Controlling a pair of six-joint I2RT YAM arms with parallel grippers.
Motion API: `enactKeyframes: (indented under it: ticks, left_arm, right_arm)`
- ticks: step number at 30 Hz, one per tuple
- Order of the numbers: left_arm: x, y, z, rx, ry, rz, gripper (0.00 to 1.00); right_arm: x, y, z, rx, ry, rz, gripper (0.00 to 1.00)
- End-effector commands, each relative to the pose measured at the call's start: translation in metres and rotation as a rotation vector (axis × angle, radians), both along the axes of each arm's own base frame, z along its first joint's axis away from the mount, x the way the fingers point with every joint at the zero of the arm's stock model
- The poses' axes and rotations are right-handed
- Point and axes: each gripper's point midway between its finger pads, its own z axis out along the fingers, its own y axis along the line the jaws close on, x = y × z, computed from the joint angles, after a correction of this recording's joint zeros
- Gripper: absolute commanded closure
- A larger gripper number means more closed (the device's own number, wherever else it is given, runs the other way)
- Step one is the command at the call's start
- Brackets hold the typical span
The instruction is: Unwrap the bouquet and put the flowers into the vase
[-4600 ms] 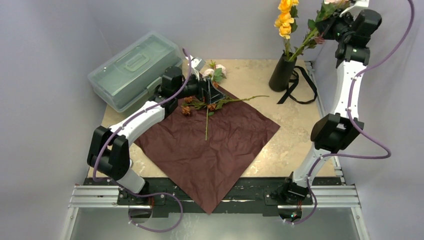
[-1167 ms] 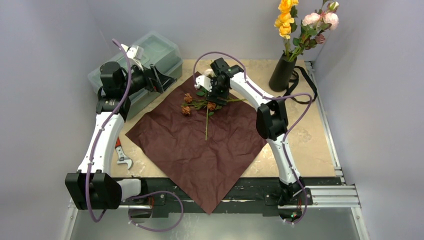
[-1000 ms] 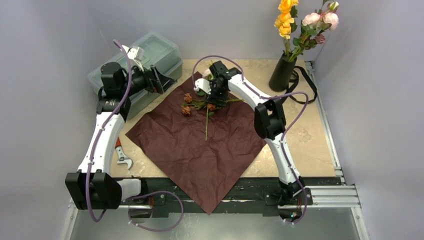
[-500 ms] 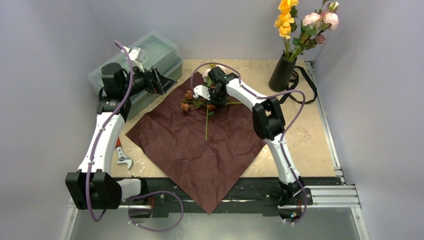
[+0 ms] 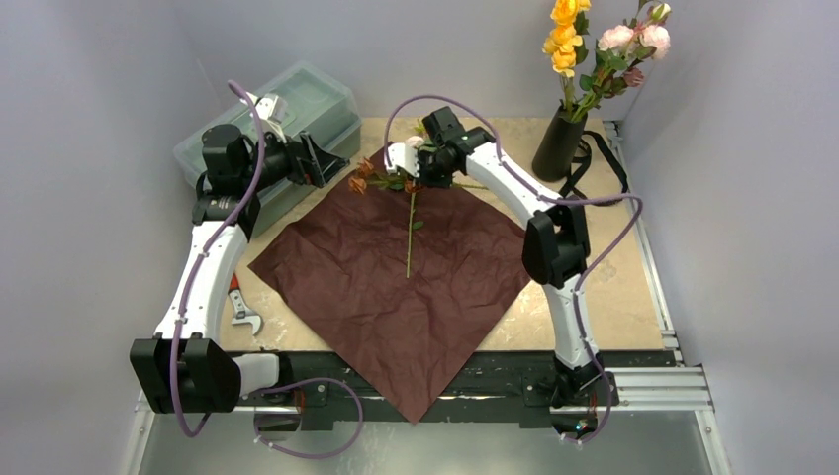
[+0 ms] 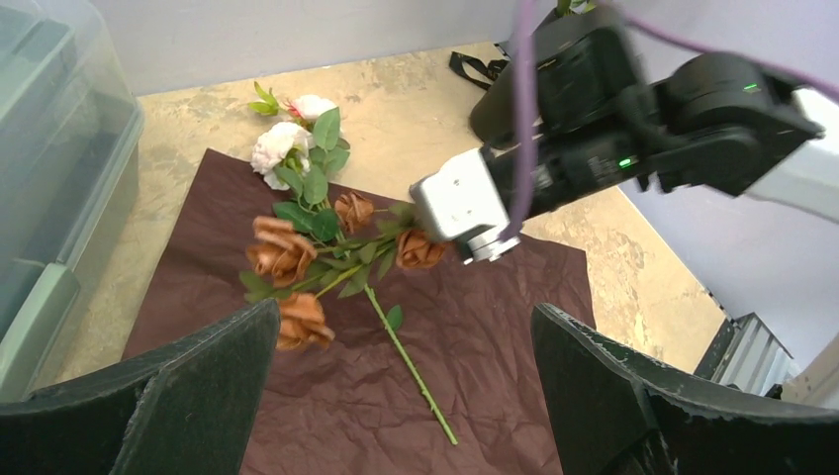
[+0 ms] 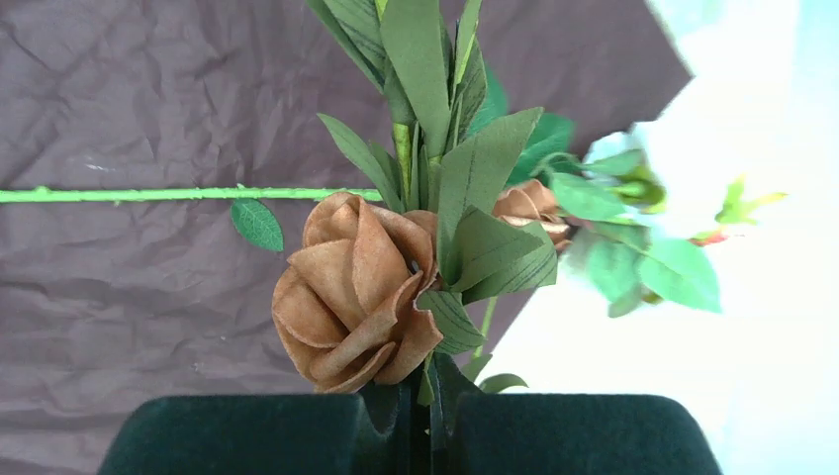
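Note:
The bouquet is undone. Its dark maroon paper (image 5: pixel 396 297) lies flat on the table, and the black ribbon (image 5: pixel 594 178) lies by the vase. The black vase (image 5: pixel 558 145) stands at the back right with yellow and pink flowers (image 5: pixel 566 40) in it. My right gripper (image 5: pixel 417 176) (image 7: pixel 420 401) is shut on the green stem of a dusky-red bunch (image 5: pixel 362 179) (image 7: pixel 354 292) over the paper's far corner. A long stem (image 5: pixel 409 237) reaches forward across the paper. My left gripper (image 5: pixel 322 158) (image 6: pixel 406 391) hangs open to the left, holding nothing. Cream blooms (image 6: pixel 282 148) lie past the paper's far corner.
A translucent green-grey lidded box (image 5: pixel 267 124) stands at the back left, right behind my left gripper. A red-handled tool (image 5: pixel 239 307) lies on the table left of the paper. Walls close in the table on three sides.
My right gripper came down onto the dusky-red bunch and shut on its stem. The blooms have since shifted toward the back left. The left arm has moved up and to the left.

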Motion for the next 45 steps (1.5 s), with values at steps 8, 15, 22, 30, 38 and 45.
enactKeyframes:
  ticks: [8,15,22,30,38,45]
  left_arm:
    - [0.013,-0.001,0.024,-0.030,-0.113,-0.010,0.02]
    - [0.020,-0.003,0.023,-0.061,-0.110,-0.020,0.02]
    - [0.026,-0.006,0.022,-0.087,-0.105,-0.028,0.01]
    - [0.029,-0.006,0.020,-0.103,-0.106,-0.027,0.01]
    - [0.031,-0.007,0.020,-0.102,-0.108,-0.036,0.01]
    - [0.031,-0.006,0.021,-0.088,-0.112,-0.034,0.01]
  right_arm:
    - [0.008,-0.024,0.195,0.542,-0.099,-0.155,1.00]
    - [-0.007,-0.048,0.315,0.931,-0.152,-0.239,1.00]
    - [0.001,-0.128,0.427,1.274,-0.325,-0.396,1.00]
    - [-0.002,-0.224,0.484,1.398,-0.660,-0.546,1.00]
    - [0.013,-0.279,0.492,1.463,-0.784,-0.676,1.00]
    - [0.025,-0.308,0.479,1.475,-0.845,-0.779,1.00]
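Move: The right hand already grips the orange roses' stem. The vase they are meant for stands about 29 cm to its right and 11 cm ahead, its middle roughly level with the hand; the yellow blooms in it rise some 32 cm above the hand, about 25 cm right and 11 cm ahead. The pale rose's blooms lie on the wrapper 15 cm ahead, 8 cm below. From the left hand the vase is about 50 cm right, 21 cm ahead, 20 cm below. Keeping its shut grip on the orange roses' stem, the right hand sweeps them up some 47 cm, at first nearly straight, then also about 30 cm right, slowing high up about level sideways with the vase. The wrist swings through some 100 degrees, bringing the fingers from pointing down to forward and slightly up. The open left hand eases about 3 cm forward. ##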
